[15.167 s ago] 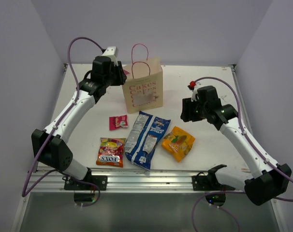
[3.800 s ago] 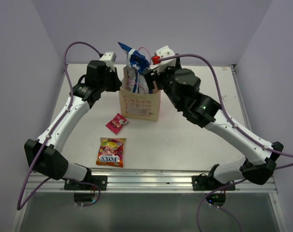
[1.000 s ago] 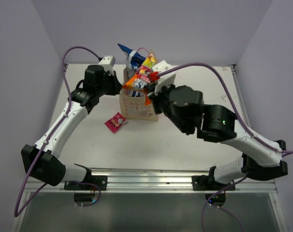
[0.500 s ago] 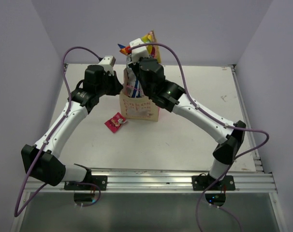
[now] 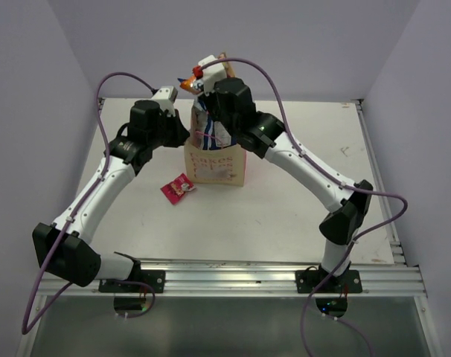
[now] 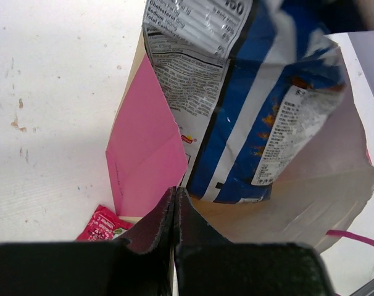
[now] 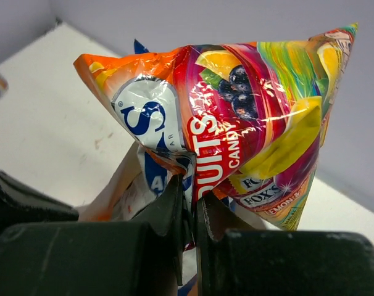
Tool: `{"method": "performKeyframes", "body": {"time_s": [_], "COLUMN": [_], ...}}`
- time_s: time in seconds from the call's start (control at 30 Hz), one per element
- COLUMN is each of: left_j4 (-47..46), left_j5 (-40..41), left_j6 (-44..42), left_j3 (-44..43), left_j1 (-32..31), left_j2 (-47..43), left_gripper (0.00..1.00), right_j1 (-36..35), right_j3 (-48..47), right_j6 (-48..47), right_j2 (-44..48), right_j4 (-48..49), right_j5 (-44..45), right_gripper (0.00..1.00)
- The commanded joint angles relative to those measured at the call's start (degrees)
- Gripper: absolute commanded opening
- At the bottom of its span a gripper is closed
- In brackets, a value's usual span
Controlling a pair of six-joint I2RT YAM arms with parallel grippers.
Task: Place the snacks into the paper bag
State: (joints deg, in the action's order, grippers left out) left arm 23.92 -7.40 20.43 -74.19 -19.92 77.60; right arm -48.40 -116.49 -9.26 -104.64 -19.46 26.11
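The paper bag [image 5: 214, 162] stands upright at the back of the table, tan with pink sides [image 6: 144, 154]. My left gripper [image 5: 184, 132] [image 6: 176, 192] is shut on the rim at its left side. The long blue-white snack bag [image 6: 249, 92] stands inside and sticks out of the top. My right gripper [image 5: 197, 86] [image 7: 193, 185] hangs over the bag's mouth, shut on the lower edge of the crumpled red-yellow FOX'S packet [image 7: 236, 117] [image 5: 187, 84]. The small pink-red sachet [image 5: 178, 187] [image 6: 103, 225] lies on the table just left of the bag's base.
White table [image 5: 285, 201] with purple walls on three sides. The right arm [image 5: 300, 160] arches over the table's middle from its base at the near right. A metal rail [image 5: 225, 279] runs along the near edge.
The right arm has swung from the right of the bag up to above its mouth, carrying the FOX'S packet. The left arm, the bag and the sachet have shifted slightly.
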Motion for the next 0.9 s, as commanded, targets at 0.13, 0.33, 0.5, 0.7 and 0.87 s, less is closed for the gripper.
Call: {"method": "performKeyframes", "body": {"time_s": [0.13,0.33,0.5,0.7,0.87], "left_j4": [0.69,0.77,0.51,-0.1,0.16], "left_j5": [-1.57,-0.51,-0.25,-0.34,-0.16], "left_j6": [0.4,-0.12,-0.04,0.23,-0.03], "left_j3": [1.86,1.95,2.39,2.65,2.48], "left_j1": [0.24,0.24,0.32,0.32,0.32], "left_j2": [-2.1,-2.81,-2.98,-2.98,-3.16], "left_gripper": [0.0,0.0,0.0,0.0,0.0], "right_j1": [0.68,0.59,0.59,0.68,0.59], "right_j3": [7.41,10.05,7.69,4.08,1.45], "right_j6": [5.03,7.85,6.45,4.95,6.97], "right_j2": [-2.94,0.05,0.41,-1.35,0.13], "right_j4": [-12.34,-19.45,-28.95,-37.48,-34.25], "right_j5": [-12.13,-14.24,-14.51,-15.91,-14.42], "right_gripper": [0.0,0.0,0.0,0.03,0.66]}}
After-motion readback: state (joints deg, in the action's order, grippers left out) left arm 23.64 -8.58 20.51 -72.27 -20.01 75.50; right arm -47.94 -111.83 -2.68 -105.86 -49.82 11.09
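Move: Some 15 cm below the right hand, about 4 cm back and 2 cm to its right, opens the paper bag's mouth; the right fingers already grip the colourful candy bag. The blue snack bag stands in the mouth's far half, about 12 cm below that hand, 1 cm ahead and 2 cm right. The red sachet lies on the table, roughly 14 cm back, 10 cm left and 40 cm down. From the left hand, already pinching the left rim, the mouth's middle is about 9 cm right, 3 cm ahead and level. Plunging almost straight down for about 14 cm, the right hand carries the gripped candy bag into the paper bag's mouth, then draws back some 5 cm at nearly the same height. Its fingertips tip steadily downward, some 30 degrees in all, and at last spread wide to release the candy bag. The left hand keeps its pinch on the rim, holding the mouth open. ##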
